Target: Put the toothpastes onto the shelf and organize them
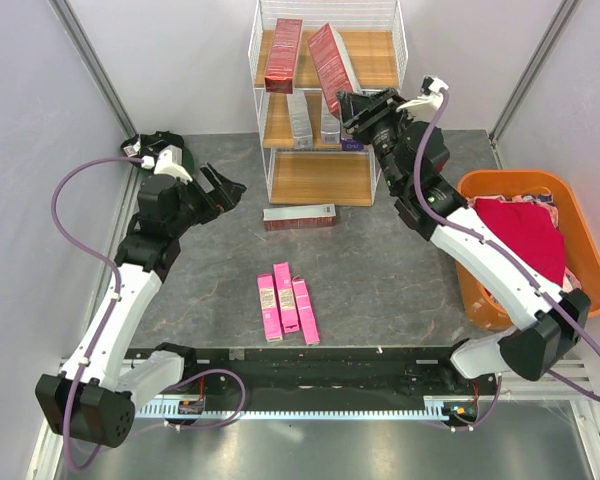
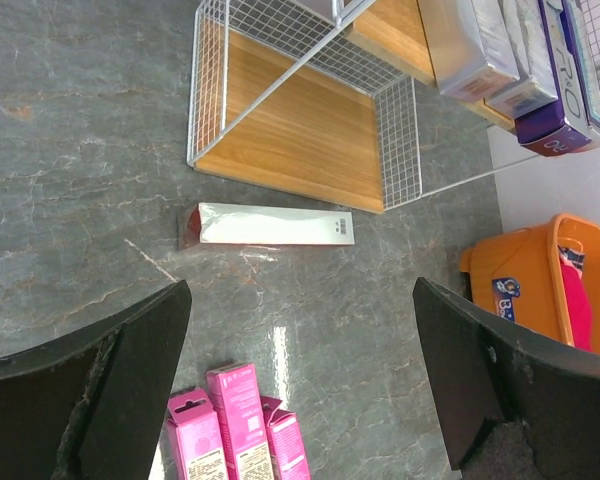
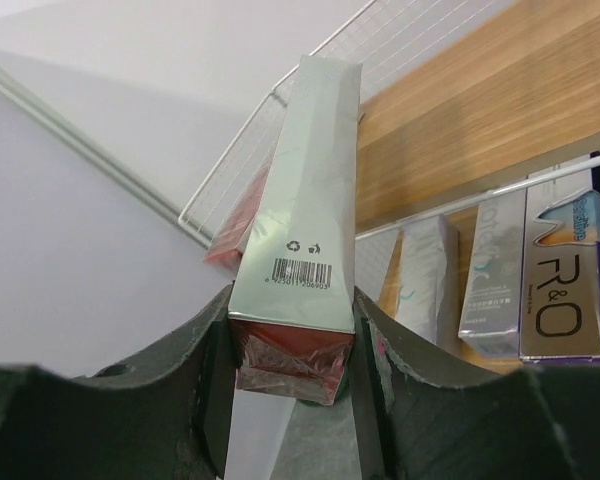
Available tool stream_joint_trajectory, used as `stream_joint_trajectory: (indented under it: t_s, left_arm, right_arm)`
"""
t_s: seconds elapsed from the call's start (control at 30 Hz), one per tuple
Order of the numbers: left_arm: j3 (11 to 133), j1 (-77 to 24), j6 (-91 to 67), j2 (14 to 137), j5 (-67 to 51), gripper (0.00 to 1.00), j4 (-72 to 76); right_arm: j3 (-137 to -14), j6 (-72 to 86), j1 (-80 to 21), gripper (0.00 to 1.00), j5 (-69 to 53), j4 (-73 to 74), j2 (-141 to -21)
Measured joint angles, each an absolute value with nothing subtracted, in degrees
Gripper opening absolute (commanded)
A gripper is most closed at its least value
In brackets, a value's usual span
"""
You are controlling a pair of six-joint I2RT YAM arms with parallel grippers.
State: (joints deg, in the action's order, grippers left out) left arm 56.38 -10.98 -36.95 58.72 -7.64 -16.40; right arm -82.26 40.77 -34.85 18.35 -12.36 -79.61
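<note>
The white wire shelf (image 1: 262, 100) stands at the back. One dark red toothpaste box (image 1: 283, 55) lies on its top board. My right gripper (image 1: 348, 103) is shut on a second dark red box (image 1: 328, 55) and holds it tilted over the top board; its silver barcode side (image 3: 305, 200) faces the wrist camera. Silver and purple boxes (image 1: 300, 120) stand on the middle board and also show in the right wrist view (image 3: 540, 270). A third dark red box (image 1: 299, 217) lies on the table before the shelf. Three pink boxes (image 1: 286, 303) lie mid-table. My left gripper (image 1: 227, 188) is open and empty.
An orange tub (image 1: 580, 250) holding red cloth sits at the right, beside my right arm. The shelf's bottom board (image 1: 320, 178) is bare. White walls close in the left, back and right sides of the grey table.
</note>
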Motion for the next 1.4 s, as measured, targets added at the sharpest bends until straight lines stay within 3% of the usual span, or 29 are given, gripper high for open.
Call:
stream_joint_trajectory:
  t_s: [0.4, 0.87, 0.97, 1.0, 1.1, 1.3, 1.4]
  left_arm:
    - [55.2, -11.0, -37.0, 56.6, -7.6, 1.00, -16.6]
    - [53.1, -11.0, -37.6, 56.6, -8.1, 1.00, -16.9]
    - [53.1, -11.0, -37.7, 56.6, -8.1, 1.00, -17.1]
    - [53.1, -11.0, -37.7, 56.6, -8.1, 1.00, -17.1]
    - [53.1, -11.0, -37.7, 56.6, -8.1, 1.00, -17.1]
    - [53.0, -11.0, -37.7, 56.2, -8.1, 1.00, -17.1]
    - [53.0, -11.0, -37.7, 56.1, -8.1, 1.00, -17.1]
  right_arm:
    - [-95.7, 47.6, -34.6, 0.21, 24.8, -11.7, -93.0]
    - [-98.8, 58.0, -34.6, 0.24, 26.9, -12.7, -99.3]
    - [-99.3, 60.0, -34.8, 0.35, 26.3, -13.8, -100.4]
    - [-99.3, 60.5, -34.9, 0.49, 26.1, -14.2, -100.7]
    - [-99.0, 61.7, -35.2, 0.65, 25.1, -15.4, -101.1]
    - [-96.2, 62.3, -35.6, 0.87, 22.4, -17.8, -100.9]
    - [-94.7, 61.7, -35.8, 0.93, 21.5, -17.9, -100.8]
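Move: The right hand grips the near end of a red toothpaste box. Its free place on the top shelf is centred about 17 cm ahead and 6 cm left, some 2 cm lower. The first red box lies about 5 cm left of that place. A grey box on the middle shelf is roughly 15 cm ahead, 8 cm left and 20 cm down. From the left hand the place is about 22 cm ahead, 17 cm right and 18 cm up. The right hand slides the red box about 9 cm forward, then 6 cm left, rolling 20 degrees, and opens. ##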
